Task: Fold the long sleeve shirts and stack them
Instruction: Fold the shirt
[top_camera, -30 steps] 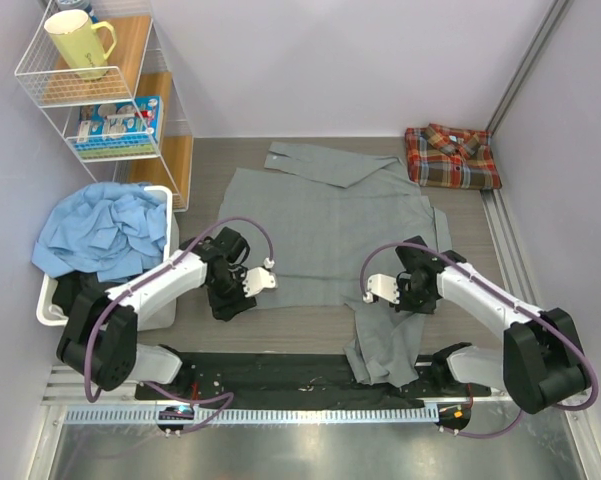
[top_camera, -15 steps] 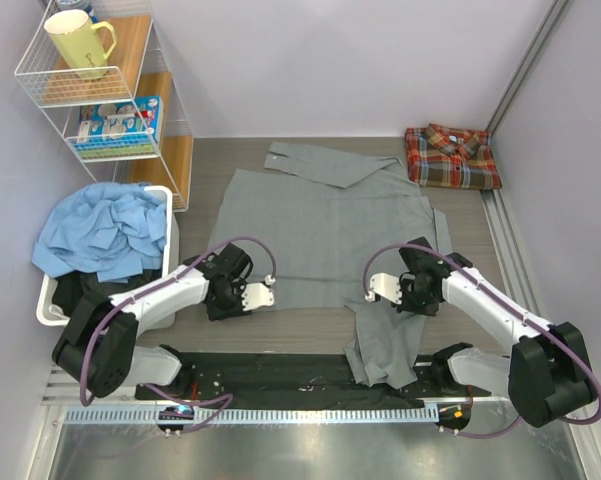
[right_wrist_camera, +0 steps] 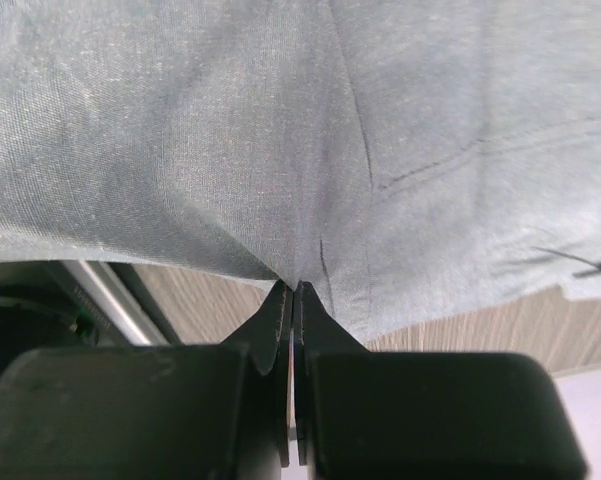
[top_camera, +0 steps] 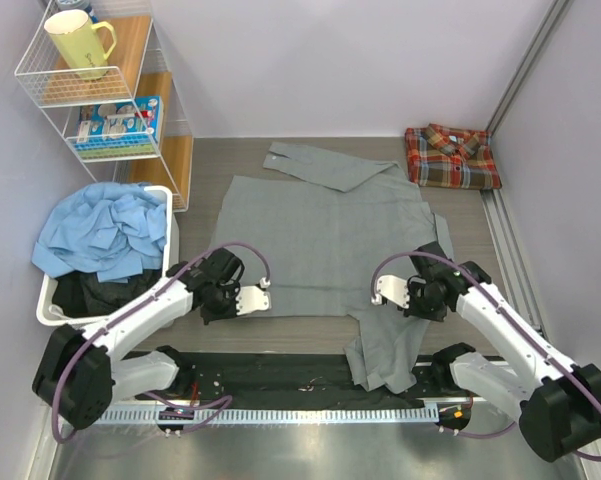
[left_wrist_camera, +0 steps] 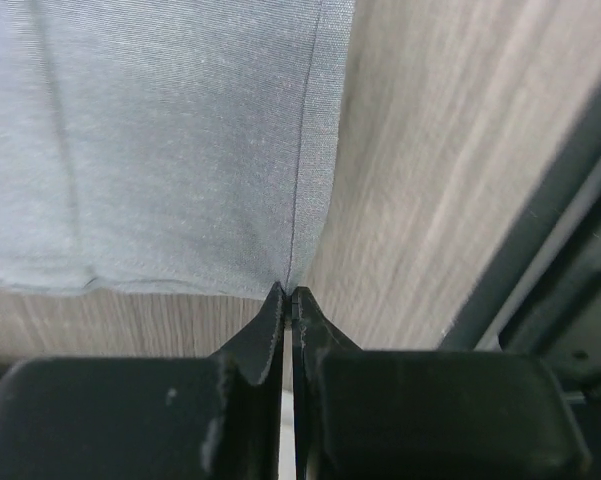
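The grey long sleeve shirt [top_camera: 325,235] lies spread flat on the wooden table. One sleeve is folded across its far edge and the other sleeve [top_camera: 385,350] trails over the near edge. My left gripper [top_camera: 217,300] is at the shirt's near left corner. In the left wrist view the left gripper [left_wrist_camera: 290,292] is shut on that corner of the grey cloth [left_wrist_camera: 180,140]. My right gripper [top_camera: 432,300] is at the near right side. The right wrist view shows the right gripper [right_wrist_camera: 298,287] shut on a pinch of grey fabric [right_wrist_camera: 280,130]. The plaid shirt [top_camera: 452,157] lies folded at the back right.
A white basket [top_camera: 48,300] holding crumpled blue cloth [top_camera: 105,235] stands at the left. Behind it is a wire shelf [top_camera: 40,85] with a yellow mug [top_camera: 80,45] and a box. A black strip [top_camera: 270,380] runs along the near edge, and a metal rail [top_camera: 510,250] borders the right.
The left gripper went from open to shut on the shirt's near left corner and barely moved. The right gripper stayed shut and shifted slightly nearer.
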`<state>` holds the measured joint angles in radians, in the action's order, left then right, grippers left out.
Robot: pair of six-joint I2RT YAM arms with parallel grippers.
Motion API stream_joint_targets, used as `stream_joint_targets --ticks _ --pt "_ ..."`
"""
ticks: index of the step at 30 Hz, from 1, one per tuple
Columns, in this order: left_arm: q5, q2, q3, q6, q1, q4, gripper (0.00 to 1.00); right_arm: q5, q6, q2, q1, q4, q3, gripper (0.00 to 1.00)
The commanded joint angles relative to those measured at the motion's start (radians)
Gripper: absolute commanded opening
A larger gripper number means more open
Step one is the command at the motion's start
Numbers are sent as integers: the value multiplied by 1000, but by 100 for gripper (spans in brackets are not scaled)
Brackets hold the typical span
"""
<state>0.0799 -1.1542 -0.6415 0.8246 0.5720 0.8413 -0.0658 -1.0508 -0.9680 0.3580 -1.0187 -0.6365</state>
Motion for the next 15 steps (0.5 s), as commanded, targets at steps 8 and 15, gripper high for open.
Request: stream_joint_targets --ticks 8,15 --pt "89 13 -233 71 -67 203 0 -46 3 -36 -37 -80 -221 1" --pt "136 -177 -401 65 -216 170 0 -130 -90 -256 -231 -70 -397 1"
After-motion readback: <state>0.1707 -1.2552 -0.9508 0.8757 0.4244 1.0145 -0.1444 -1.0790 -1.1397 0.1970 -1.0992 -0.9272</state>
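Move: Both hands hold the shirt's near hem, a few centimetres above the table. Its far left corner lies about 31 cm ahead of the left hand and 3 cm right, the turned-in sleeve roughly 34 cm ahead and 24 right, the laundry basket some 12 cm ahead and 24 left. For the right hand, the shirt's far right shoulder is about 29 cm straight ahead, the plaid stack roughly 35 cm ahead and 10 right, the loose sleeve 9 cm back and 9 left. Both hands, fingers still shut on the near hem at either end, lift it together, the left by about 6 cm and the right by a little less, going almost straight up at first. As the rise slows they swing forward about 5 cm over the shirt towards its far edge, gaining speed at the end, fingers still pointing down while the right wrist turns slightly clockwise. ##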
